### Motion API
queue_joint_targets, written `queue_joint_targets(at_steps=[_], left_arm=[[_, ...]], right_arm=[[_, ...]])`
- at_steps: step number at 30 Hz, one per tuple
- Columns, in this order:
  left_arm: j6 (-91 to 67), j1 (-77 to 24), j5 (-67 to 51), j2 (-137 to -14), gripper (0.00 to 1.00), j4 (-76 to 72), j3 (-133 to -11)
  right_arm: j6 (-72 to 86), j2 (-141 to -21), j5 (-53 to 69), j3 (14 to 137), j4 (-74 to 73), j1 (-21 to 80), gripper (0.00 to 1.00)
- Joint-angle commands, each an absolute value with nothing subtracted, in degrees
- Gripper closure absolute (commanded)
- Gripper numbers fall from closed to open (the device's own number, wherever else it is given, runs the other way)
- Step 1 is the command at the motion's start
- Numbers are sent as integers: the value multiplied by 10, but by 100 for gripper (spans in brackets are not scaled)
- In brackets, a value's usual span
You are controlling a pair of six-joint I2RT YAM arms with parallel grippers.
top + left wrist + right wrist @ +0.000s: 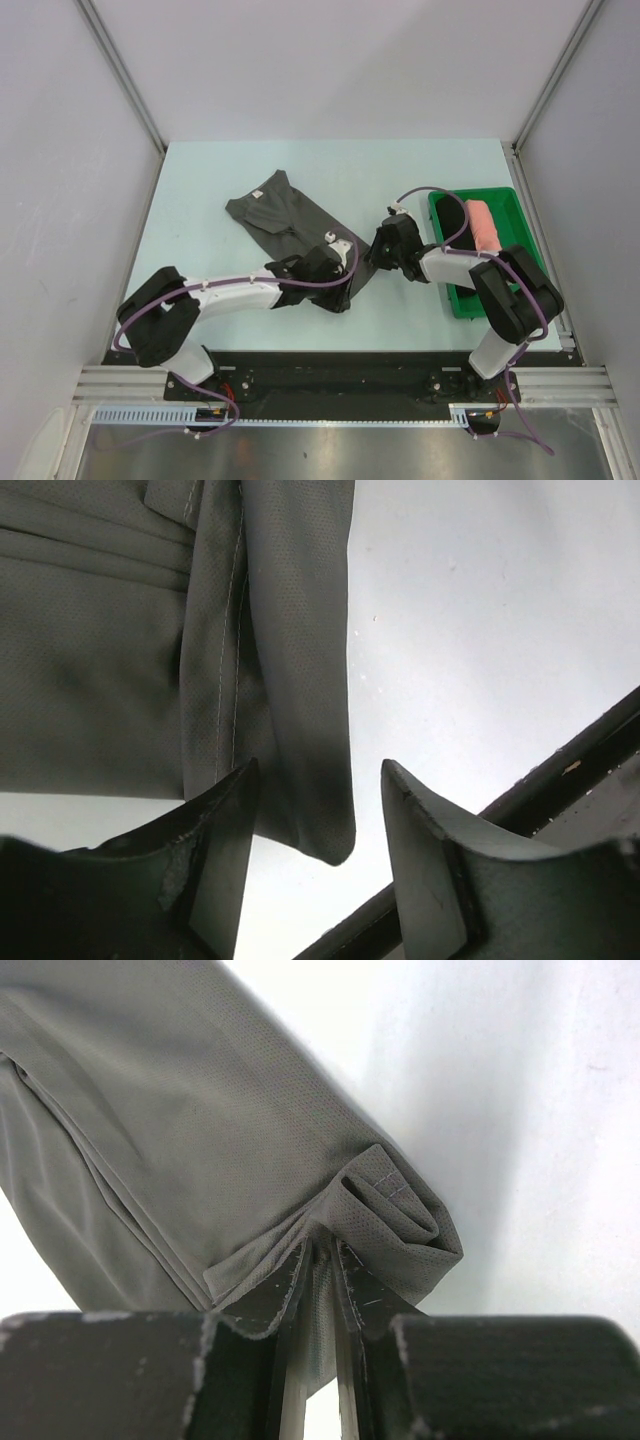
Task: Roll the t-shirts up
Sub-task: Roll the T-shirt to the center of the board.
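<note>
The dark charcoal grey t-shirt [285, 218] lies folded into a long strip across the middle of the table, its neck end at the far left. My right gripper [322, 1252] is shut on a bunched fold at the strip's near corner [395, 1222]. My left gripper [318, 780] is open just above the other near corner of the grey t-shirt [300, 680], with the hem tip between its fingers and not pinched. A rolled salmon pink t-shirt [485, 226] and a black one [450, 222] lie in the green tray [505, 200].
The green tray stands at the right edge of the table, just behind my right arm. A black rail [560, 770] runs along the table's near edge. Grey walls close in the sides and back.
</note>
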State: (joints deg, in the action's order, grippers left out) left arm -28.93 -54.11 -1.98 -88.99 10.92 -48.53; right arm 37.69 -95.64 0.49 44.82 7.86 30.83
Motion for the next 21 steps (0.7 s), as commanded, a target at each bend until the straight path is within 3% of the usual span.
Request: queue_joint_targets(at_steps=[1,8,12,17,21], left_arm=[[-281,-548,-1,-860,49,112,-478],[-279,-550,-1,-855,68,100,-466],[-285,-544,-1,-861,91,88,-455],[-299,-519,-21,-864,99,63,-432],[-301,-507,-32,-880,100,51,-426]], right_arm=[[372,-969,-6,468,78,303,83],[373,-969,-5,468,76,300,84],[372,-968,-6,470,73,295,84],[368,-966,16,470,69,288,83],[367,-961,20,471,69,287,83]])
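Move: My left hand is open with the near end of the T-shirt's rolled edge showing between its fingers, the spot to pinch lying about 2 cm left and 2 cm below, level fore-and-aft. The fold my right hand holds is some 12 cm ahead and 7 cm right, a little lower; the flat rest of the shirt centres roughly 21 cm ahead and 13 cm left, 3 cm below. From my right hand that near end lies about 12 cm back and 9 cm left. I shut my left fingers from a little over half open to fully closed around the near end of the T-shirt's rolled edge, easing leftwards about 2 cm and, after a slight lift, sinking nearly as much, so the tips pinch the cloth. My right hand stays put and keeps its pinch on the other end of the roll. ##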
